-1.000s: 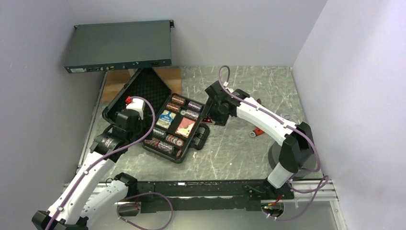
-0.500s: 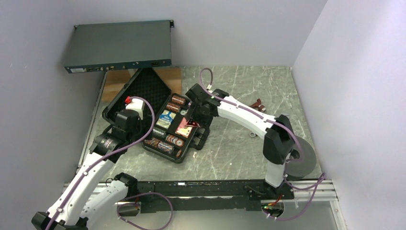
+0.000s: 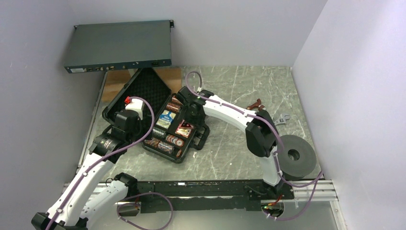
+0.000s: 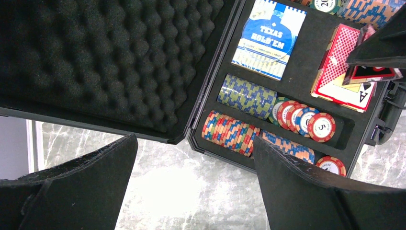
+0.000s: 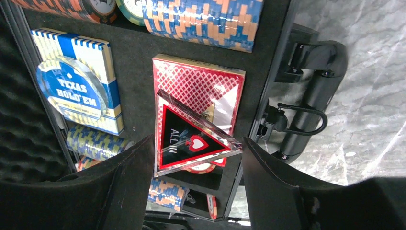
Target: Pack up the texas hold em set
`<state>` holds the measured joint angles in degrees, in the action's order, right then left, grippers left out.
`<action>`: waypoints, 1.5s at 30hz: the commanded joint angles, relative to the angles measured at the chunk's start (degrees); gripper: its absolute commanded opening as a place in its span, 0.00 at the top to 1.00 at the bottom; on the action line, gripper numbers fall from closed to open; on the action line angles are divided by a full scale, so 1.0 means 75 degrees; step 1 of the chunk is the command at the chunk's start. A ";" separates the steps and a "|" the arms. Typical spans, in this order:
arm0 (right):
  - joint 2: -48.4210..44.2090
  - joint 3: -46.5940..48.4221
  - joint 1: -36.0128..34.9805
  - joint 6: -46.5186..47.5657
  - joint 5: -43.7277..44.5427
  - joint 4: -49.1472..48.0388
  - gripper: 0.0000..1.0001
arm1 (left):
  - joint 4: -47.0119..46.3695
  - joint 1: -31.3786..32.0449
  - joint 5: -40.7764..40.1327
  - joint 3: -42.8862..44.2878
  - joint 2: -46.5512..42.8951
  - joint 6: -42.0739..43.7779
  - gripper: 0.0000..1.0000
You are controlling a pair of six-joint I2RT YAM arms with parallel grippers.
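The black case (image 3: 179, 159) lies open on the table, its foam-lined lid (image 3: 148, 88) leaning back. Inside are striped chip rolls (image 4: 246, 96), a blue and yellow card box (image 5: 84, 91) and a red card box (image 5: 196, 88). My right gripper (image 5: 197, 141) hovers over the red box, shut on a clear triangular "ALL IN" piece (image 5: 184, 139) that spans from finger to finger. My left gripper (image 4: 194, 139) stands open above the table at the case's near left corner, holding nothing.
A dark-grey rack unit (image 3: 119, 45) sits raised at the back left, with brown cardboard (image 3: 117, 84) below it. A red-handled wrench (image 3: 256, 104) lies right of the case. A dark grey disc (image 3: 297, 155) sits by the right arm's base. Walls close in on both sides.
My right arm has swung left from beside the case's handle to over its tray, carrying the triangular piece. The left arm has not moved.
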<state>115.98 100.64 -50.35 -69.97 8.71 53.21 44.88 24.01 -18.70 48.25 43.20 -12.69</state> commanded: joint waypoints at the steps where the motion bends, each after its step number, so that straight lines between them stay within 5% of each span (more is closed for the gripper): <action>1: 0.0235 0.0579 -0.0123 0.0189 0.0129 0.0283 1.00 | -0.0128 -0.0037 0.0051 0.0153 -0.0065 0.0078 0.03; 12: 0.0397 0.0487 -0.0146 0.0666 -0.0193 -0.0235 1.00 | -0.0134 -0.0037 0.0044 0.0153 -0.0088 0.0074 0.03; 14: 0.0490 0.0565 -0.0141 0.0731 -0.0266 -0.0214 0.84 | -0.0136 -0.0037 0.0051 0.0153 -0.0094 0.0068 0.03; 19: 0.0374 0.0386 -0.0143 0.0813 -0.0371 -0.0507 0.20 | -0.0136 -0.0043 0.0044 0.0141 -0.0111 0.0066 0.03; 20: 0.0349 0.0386 -0.0143 0.0773 -0.0326 -0.0494 0.17 | -0.0137 -0.0038 0.0044 0.0150 -0.0111 0.0070 0.03; 45: -0.0199 -0.0079 -0.0002 0.1347 -0.0128 -0.0635 0.07 | -0.0124 -0.0037 0.0041 0.0141 -0.0089 0.0069 0.03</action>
<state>118.89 100.97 -50.63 -61.17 5.82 48.36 44.88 24.01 -18.72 48.25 43.20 -12.69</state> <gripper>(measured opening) 0.929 0.971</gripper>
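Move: The right hand holds the black ALL IN triangle, its place being the red card deck in the open case, with the deck's middle about 2 cm ahead, 1 cm left and 3 cm below. Roughly 3 cm below the hand too are the Texas Hold'em card pack, some 5 cm ahead and 10 cm left, and the blue-and-peach chip stack, about 7 cm ahead and 2 cm right. From the left hand the red deck lies about 8 cm ahead, 21 cm right and 12 cm below. Leftward and down together, the right hand brings the triangle about 1.5 cm lower onto the red card deck, drifts some 2 cm left in all, and turns about 10 degrees counter-clockwise. Then the fingers open in two steps and let go of the triangle, the hand staying low around it. ##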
